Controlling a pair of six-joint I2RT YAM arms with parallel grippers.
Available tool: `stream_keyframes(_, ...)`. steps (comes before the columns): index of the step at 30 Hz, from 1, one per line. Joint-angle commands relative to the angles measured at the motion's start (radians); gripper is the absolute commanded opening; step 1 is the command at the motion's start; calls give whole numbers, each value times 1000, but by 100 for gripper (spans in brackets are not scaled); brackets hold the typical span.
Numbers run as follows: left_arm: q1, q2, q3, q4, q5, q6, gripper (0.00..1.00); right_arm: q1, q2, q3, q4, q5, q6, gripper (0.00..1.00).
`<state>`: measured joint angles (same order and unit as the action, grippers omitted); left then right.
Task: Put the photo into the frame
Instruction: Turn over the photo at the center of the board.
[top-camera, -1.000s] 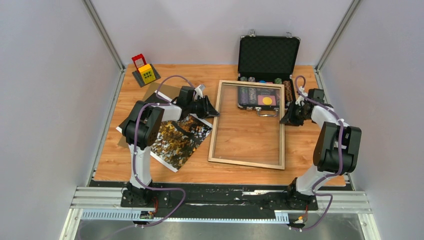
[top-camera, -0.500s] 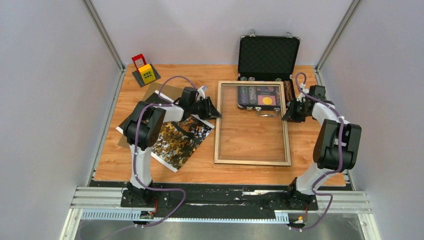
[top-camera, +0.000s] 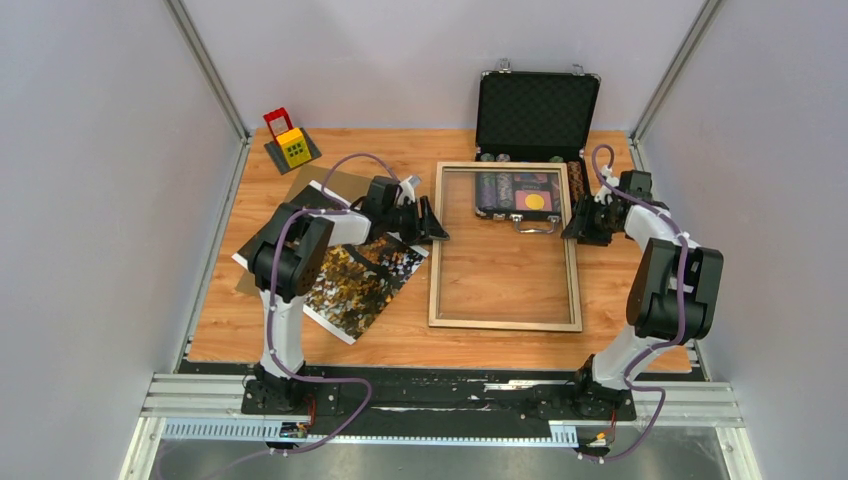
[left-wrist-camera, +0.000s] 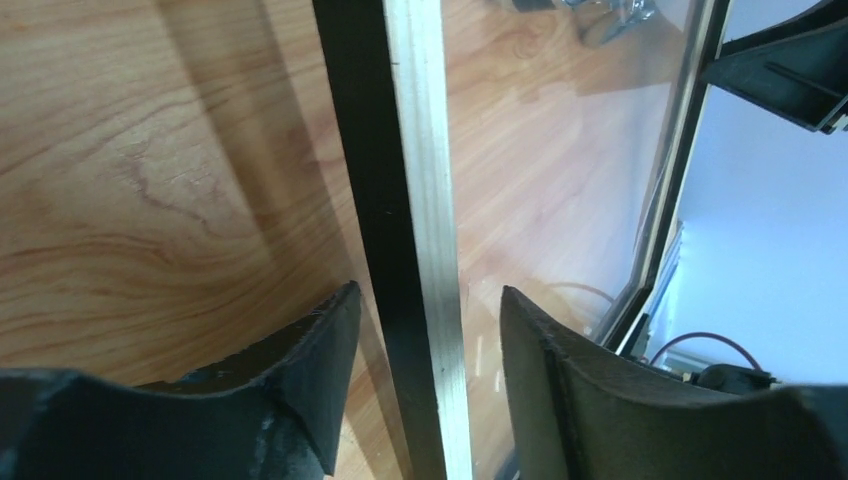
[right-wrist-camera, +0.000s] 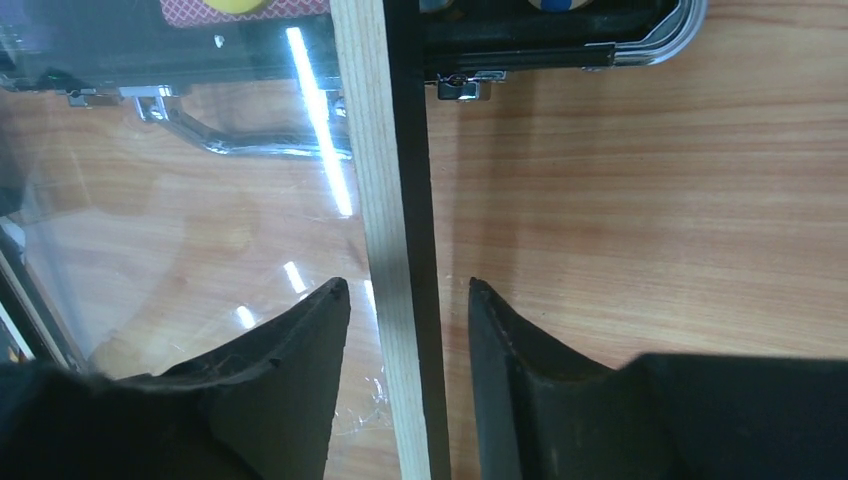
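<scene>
The frame (top-camera: 505, 325) lies with its back end on the open chip case and its front end on the wooden table, pale wood face up, with a clear pane in it. My left gripper (top-camera: 438, 233) straddles its left rail (left-wrist-camera: 415, 150), open, with a gap on each side of the rail. On the opposite side, my right gripper (top-camera: 570, 228) stands open astride the right rail (right-wrist-camera: 385, 130), its fingers also clear of the wood. The photo (top-camera: 365, 275), dark trees with orange and yellow foliage, lies left of the frame, partly under my left arm.
A brown backing board (top-camera: 325, 185) sticks out from under the photo. An open black chip case (top-camera: 537, 105) stands under the frame's back end, its chip tray (top-camera: 520, 192) seen through the pane. A small red and yellow toy (top-camera: 290, 145) sits at the back left.
The frame swung from a skewed pose to square to the table. Both grippers, shut on its side rails before, have opened and let go.
</scene>
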<state>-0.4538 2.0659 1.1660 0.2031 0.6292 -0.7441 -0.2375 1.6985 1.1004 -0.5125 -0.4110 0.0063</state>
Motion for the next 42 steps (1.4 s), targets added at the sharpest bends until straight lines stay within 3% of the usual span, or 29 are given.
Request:
stream_keyframes(1,-11,-48,9,-34,-13,45,67,-9,-40,15,34,-11,3,48)
stream_keyframes(10,-11,-122,22,-70,-38,101,97,-18,-128,25,35,-59,14,56)
stream_keyframes(15,-10,-180,51,-126,-91,169,100,-16,-193,33,34,-132,30,64)
stream_keyframes(19,-3,-236,87,-259,-194,303,100,23,-230,26,61,-181,48,70)
stream_keyframes(27,99,-430,62,-403,-312,593,100,310,-225,65,119,-159,25,81)
stream_keyframes(35,191,-815,-114,-565,-486,890,100,633,-106,236,119,-20,-66,84)
stream_keyframes(42,225,-1023,-183,-785,-631,1045,100,787,38,428,119,21,-126,85)
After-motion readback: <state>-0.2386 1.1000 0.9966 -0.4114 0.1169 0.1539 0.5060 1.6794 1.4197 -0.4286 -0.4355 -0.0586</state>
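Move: From the left hand the photo lies about 24 cm left and 5 cm back, roughly 3 cm lower; the toy house is some 37 cm left and 23 cm ahead. The frame's middle is about 15 cm to its right, level with it. From the right hand the photo is about 54 cm left and 5 cm back, the frame's middle 16 cm left and level, the poker case 7 cm left and 12 cm ahead. Both hands open wider, rising off the frame and swinging left towards the photo, left 23, right 30 cm. ##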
